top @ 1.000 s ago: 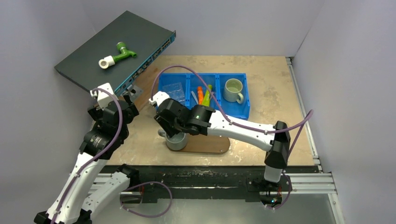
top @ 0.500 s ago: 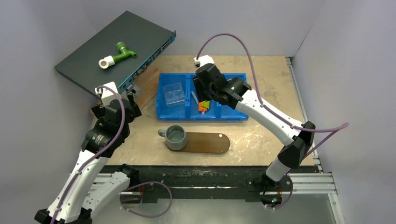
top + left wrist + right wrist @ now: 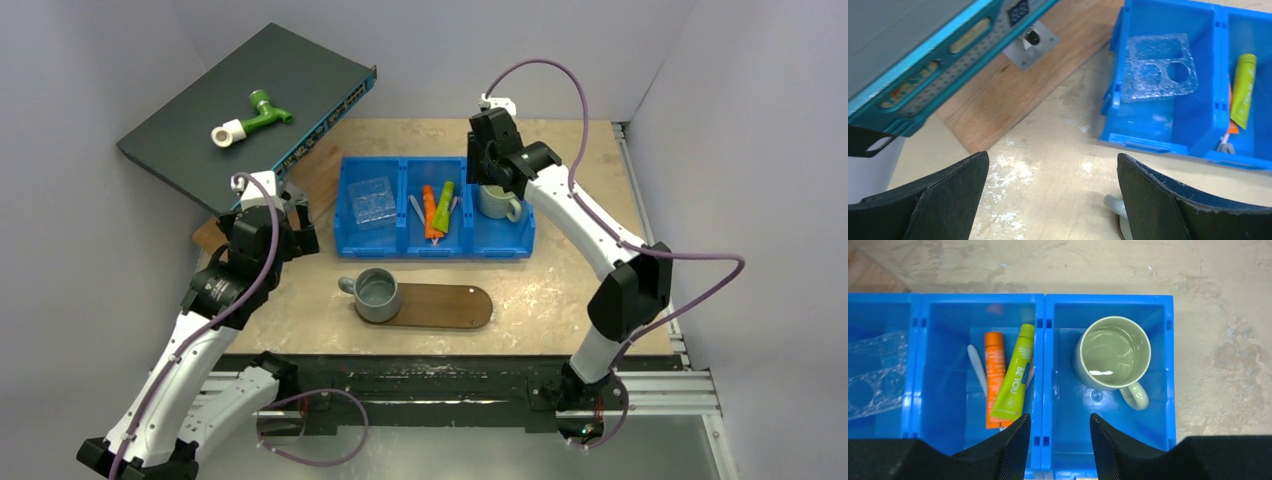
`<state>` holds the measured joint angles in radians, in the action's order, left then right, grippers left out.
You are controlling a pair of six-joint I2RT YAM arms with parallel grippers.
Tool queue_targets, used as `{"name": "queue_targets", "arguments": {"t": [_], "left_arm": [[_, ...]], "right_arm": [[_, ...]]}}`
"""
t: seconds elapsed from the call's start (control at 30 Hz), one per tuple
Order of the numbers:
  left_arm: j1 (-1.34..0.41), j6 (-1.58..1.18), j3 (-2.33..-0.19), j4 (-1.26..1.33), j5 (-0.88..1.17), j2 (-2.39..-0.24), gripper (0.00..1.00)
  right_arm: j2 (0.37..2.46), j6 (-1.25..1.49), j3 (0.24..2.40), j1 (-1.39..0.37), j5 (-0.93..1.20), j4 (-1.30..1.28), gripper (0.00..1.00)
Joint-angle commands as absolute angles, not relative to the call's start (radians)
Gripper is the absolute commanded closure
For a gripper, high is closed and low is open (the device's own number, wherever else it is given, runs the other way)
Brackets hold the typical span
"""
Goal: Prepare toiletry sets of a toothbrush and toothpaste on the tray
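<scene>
The orange tube (image 3: 994,375) and the lime-green tube (image 3: 1015,372) lie side by side in the middle compartment of the blue bin (image 3: 435,245). The pale toothbrush (image 3: 977,369) lies left of them, and a pink toothbrush (image 3: 1031,374) peeks out from under the green tube. The dark-brown oval tray (image 3: 452,306) lies in front of the bin with a grey mug (image 3: 378,295) on its left end. My right gripper (image 3: 1060,432) is open and empty above the divider between the middle and right compartments. My left gripper (image 3: 1052,165) is open and empty over the table, left of the bin.
A pale green mug (image 3: 1114,355) stands in the bin's right compartment. A clear plastic insert (image 3: 1160,67) lies in the left one. A wooden board (image 3: 1013,85) and a tilted network switch (image 3: 250,105) carrying a green-white fitting (image 3: 250,117) are at the far left.
My right arm swung from over the grey mug and tray up to the bin, then right to its middle-right divider. My left gripper shifted a little right, toward the bin.
</scene>
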<state>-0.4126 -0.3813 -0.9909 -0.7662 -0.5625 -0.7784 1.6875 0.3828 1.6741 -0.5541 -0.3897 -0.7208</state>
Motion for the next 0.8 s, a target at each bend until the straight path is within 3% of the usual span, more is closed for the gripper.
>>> {"name": "queue_targets", "arguments": {"t": [0.0,0.77], "left_arm": [[-0.408,-0.324,-1.011,-0.708,-0.443,-0.782,0.0],[-0.408,-0.306,-1.017,-0.705,-0.336,-0.811,0.01]], "right_arm": [[1.746,0.417,1.685,-0.493,-0.321,-0.647,0.51],[2.038,0.402,1.821,-0.397,-0.286,-0.662,0.52]]}}
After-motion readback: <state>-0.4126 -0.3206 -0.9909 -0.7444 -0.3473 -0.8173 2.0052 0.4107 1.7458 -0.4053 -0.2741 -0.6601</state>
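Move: The green mug in the bin's right compartment stands roughly 9 cm ahead of the right hand, 6 cm to its right and 18 cm below. The green tube lies about 6 cm ahead and 6 cm to the left of this hand, the orange tube 6 cm ahead and 9 cm left, both some 22 cm below. From the left hand the green mug is about 25 cm ahead, 41 cm right and 19 cm below. Right hand, half open, sinks about 11 cm and forward towards the green mug; left hand drifts 4 cm right. ##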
